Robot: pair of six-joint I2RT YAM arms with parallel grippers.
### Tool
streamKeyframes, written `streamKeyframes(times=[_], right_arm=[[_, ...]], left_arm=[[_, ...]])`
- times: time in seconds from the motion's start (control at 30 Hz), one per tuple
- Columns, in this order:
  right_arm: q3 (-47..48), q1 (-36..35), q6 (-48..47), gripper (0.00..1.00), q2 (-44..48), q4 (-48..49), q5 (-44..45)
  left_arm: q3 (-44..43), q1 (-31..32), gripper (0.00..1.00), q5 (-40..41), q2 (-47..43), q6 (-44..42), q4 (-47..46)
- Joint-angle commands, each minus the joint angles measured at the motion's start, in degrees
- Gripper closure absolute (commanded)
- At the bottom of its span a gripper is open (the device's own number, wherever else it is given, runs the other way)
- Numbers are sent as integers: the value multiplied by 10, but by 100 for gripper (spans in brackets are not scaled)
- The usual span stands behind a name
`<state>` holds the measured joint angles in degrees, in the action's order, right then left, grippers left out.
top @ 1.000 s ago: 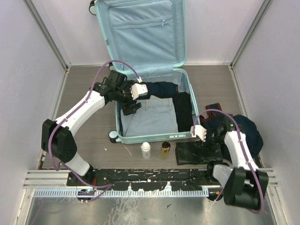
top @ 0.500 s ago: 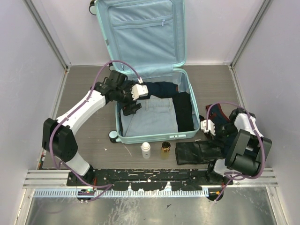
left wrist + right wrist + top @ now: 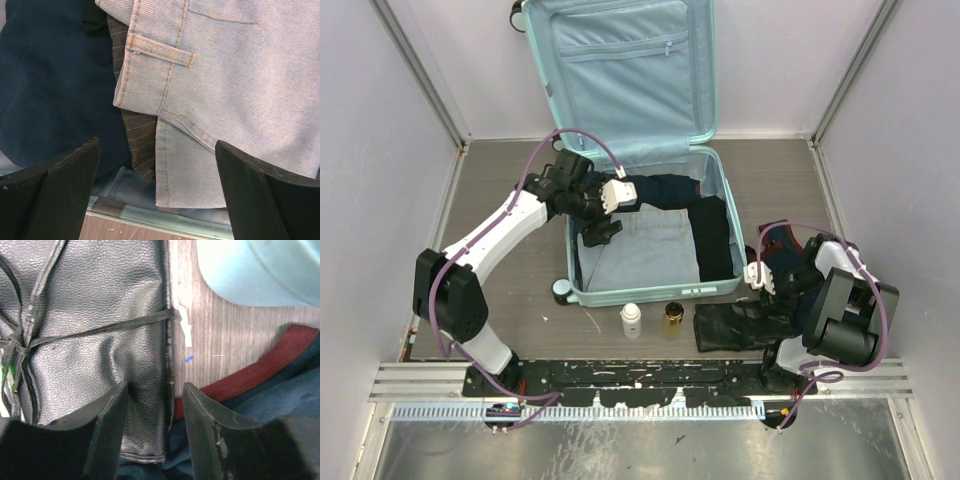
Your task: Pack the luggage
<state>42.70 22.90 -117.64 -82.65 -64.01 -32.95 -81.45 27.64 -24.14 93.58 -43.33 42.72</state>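
The luggage (image 3: pixel 714 175) lies open, its lid leaning on the back wall. Folded light jeans (image 3: pixel 645 250), a navy garment (image 3: pixel 665 190) and a black garment (image 3: pixel 713 240) lie in its base. My left gripper (image 3: pixel 598 230) hovers open over the jeans' corner (image 3: pixel 225 100) near the luggage's left wall, holding nothing. My right gripper (image 3: pixel 765 298) is low over a black leather pouch (image 3: pixel 735 325) on the table in front of the luggage. Its jaws (image 3: pixel 155 386) stand apart astride the pouch's back edge, one finger on the leather, the other over navy cloth.
A white bottle (image 3: pixel 631 320) and an amber bottle (image 3: pixel 673 320) stand at the luggage's front edge. A navy garment with a maroon collar (image 3: pixel 845 275) is heaped to the right, under my right arm. Grey walls close in on both sides.
My right arm has folded back to the right, its gripper staying over the pouch; its jaws widened, then narrowed. The left arm has hardly moved.
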Motion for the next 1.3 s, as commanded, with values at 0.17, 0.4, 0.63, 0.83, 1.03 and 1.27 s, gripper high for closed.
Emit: streamKeyframes(times=[0.17,0.4,0.63,0.83,1.03,1.27], right_arm=[[-25,-3,-26,78,0,-35,22],[19,3,-77,99,87,-152,-15],[47,3,-74,99,191,-195,-49],[71,3,-60,99,251,-195,-76],[112,-9,-36,99,302,-195,-140],[174,-9,21,100,322,-194,-185]], left_arm=[[-35,-2,2,0,1,9,-2],[-39,-2,2,7,-5,9,-7],[-43,-2,2,9,-12,10,-7],[-42,-2,2,9,-20,7,-7],[-43,-2,2,6,-22,4,-10],[-40,-2,2,1,-23,4,-14]])
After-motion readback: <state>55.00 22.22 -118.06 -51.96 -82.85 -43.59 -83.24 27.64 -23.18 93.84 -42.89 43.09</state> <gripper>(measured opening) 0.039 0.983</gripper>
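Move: The black leather pouch lies under the right hand, whose open fingers straddle its far edge near the right end; its middle is about 7 cm to the left, 5 cm back and 2 cm below. The navy garment with red trim is centred some 8 cm right and 7 cm ahead, the gold bottle about 23 cm left and 4 cm back, the suitcase's middle roughly 27 cm left and 18 cm ahead. From the left hand, the pouch is some 32 cm right, 21 cm back and 15 cm below. Drawing back about 3 cm low over the table, the right hand shuts its half-open fingers and pinches the pouch's far edge near its right end. It then climbs some 15 cm with the pouch, easing a few centimetres left and forward again, while the wrist tilts so that the fingertips swing forward. The fingers stay shut. ##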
